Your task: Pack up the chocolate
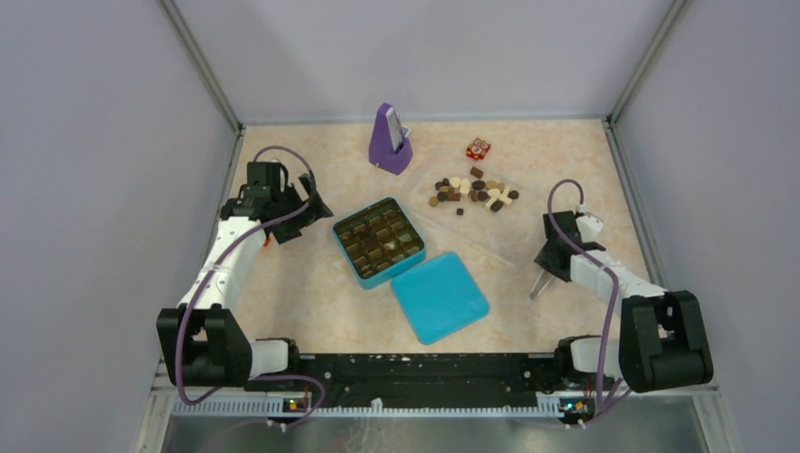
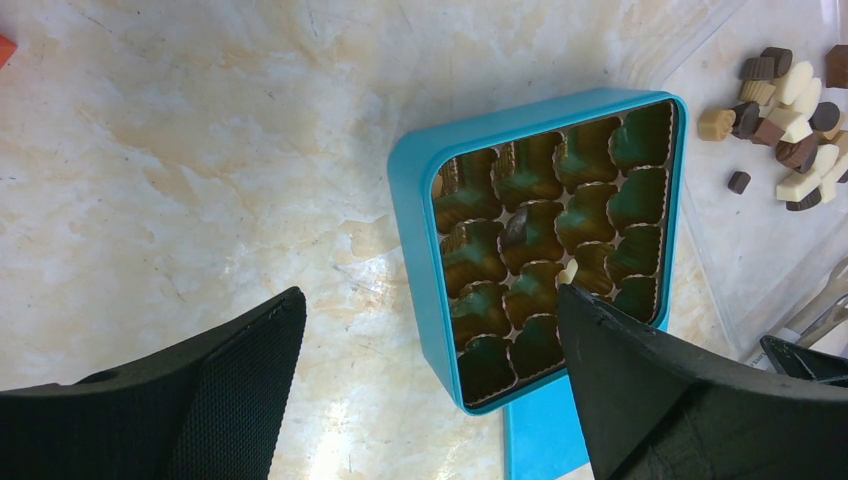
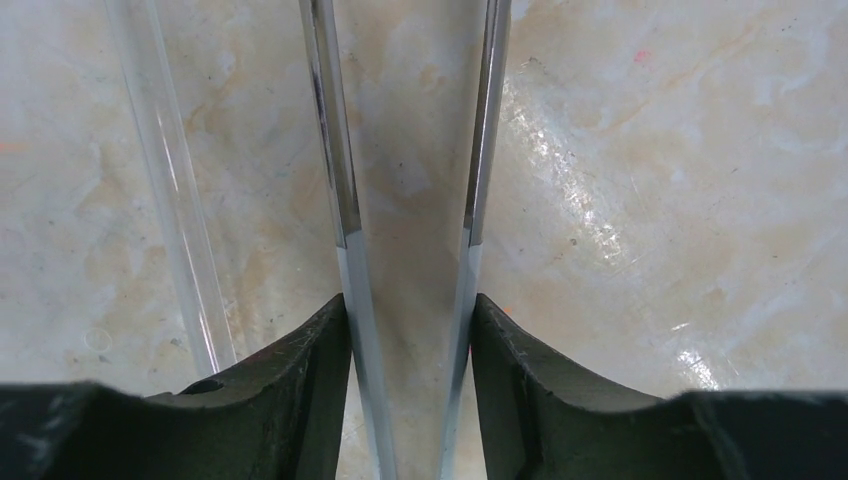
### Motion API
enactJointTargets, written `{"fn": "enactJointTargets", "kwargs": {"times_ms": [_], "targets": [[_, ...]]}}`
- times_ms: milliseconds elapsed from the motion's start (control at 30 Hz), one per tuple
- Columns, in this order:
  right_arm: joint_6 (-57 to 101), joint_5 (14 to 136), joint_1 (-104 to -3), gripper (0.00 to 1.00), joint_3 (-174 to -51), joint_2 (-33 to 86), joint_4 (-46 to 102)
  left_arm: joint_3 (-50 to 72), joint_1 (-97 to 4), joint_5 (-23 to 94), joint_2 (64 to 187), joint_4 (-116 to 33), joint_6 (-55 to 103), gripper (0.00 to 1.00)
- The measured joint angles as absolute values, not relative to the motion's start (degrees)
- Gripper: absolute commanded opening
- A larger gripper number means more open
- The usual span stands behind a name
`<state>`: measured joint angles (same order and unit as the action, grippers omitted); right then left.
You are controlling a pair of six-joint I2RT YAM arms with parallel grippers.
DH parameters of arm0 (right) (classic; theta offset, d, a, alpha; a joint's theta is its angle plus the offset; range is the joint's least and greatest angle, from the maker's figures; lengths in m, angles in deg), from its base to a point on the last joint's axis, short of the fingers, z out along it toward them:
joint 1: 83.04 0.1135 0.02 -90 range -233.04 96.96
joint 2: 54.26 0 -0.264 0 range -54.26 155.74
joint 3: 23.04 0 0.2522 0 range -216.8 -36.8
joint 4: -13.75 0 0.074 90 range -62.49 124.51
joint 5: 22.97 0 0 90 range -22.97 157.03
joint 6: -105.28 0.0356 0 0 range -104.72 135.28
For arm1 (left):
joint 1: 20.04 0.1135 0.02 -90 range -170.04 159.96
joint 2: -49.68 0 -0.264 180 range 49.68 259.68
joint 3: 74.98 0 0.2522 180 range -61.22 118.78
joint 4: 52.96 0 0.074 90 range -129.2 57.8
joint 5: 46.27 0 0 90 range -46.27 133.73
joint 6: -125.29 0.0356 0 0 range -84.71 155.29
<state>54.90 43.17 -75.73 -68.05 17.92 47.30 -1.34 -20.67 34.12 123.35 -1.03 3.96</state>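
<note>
The chocolate [image 1: 475,192] lies as a loose pile of dark, light brown and cream pieces on a clear plastic tray [image 1: 509,243], also seen in the left wrist view [image 2: 790,110]. An open teal box [image 1: 341,229] with gold paper cups stands mid-table [image 2: 415,230]; a cream piece [image 2: 568,270] shows in one cup. My left gripper [image 1: 307,219] hangs open just left of the box [image 2: 430,297], holding nothing. My right gripper [image 1: 557,260] is to the right, beside the tray, shut on metal tweezers [image 1: 540,283], whose two blades [image 3: 340,180] run forward between the jaws [image 3: 410,300].
The teal lid [image 1: 440,296] lies flat in front of the box [image 2: 540,440]. A purple upright object [image 1: 389,140] stands at the back. A small red-and-white cube [image 1: 477,148] sits behind the pile. Walls close in the table on three sides.
</note>
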Motion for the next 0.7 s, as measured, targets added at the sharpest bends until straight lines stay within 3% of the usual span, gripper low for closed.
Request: {"fn": "enactJointTargets", "kwargs": {"times_ms": [233, 500, 700], "targets": [[54.7, 44.9, -75.7, 0.01, -68.2, 17.9, 46.8, -1.3, -20.7, 34.1, 123.4, -1.0, 4.0, 0.99], [50.9, 46.8, -75.7, 0.0, -74.5, 11.9, 55.6, -1.3, -20.7, 34.1, 123.4, -1.0, 4.0, 0.99], [45.7, 57.8, -74.8, 0.02, -87.2, 10.1, 62.6, -1.3, -20.7, 34.1, 123.4, -1.0, 4.0, 0.99]]}}
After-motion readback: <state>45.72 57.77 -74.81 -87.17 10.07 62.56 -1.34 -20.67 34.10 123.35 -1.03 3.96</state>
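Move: The tongs lie between the right hand's half-open fingers, pointing away from the robot, their middle some 2 cm ahead, 1 cm to the right and about 1 cm below. The chocolate pile is about 18 cm ahead and 16 cm left of this hand, a lone dark chocolate 13 cm ahead and 20 cm left, the blue lid 6 cm back and 25 cm left. From the left hand, the tongs lie about 53 cm right, 4 cm back and 14 cm down. Almost in place at first, the right hand closes its fingers on the tongs and squeezes their two arms together. Then it goes up about 12 cm, fast, keeping its grip, and swings some 5 cm left and a little forward towards the chocolates, the wrist turning roughly 15 degrees counter-clockwise and tilting up slightly. ##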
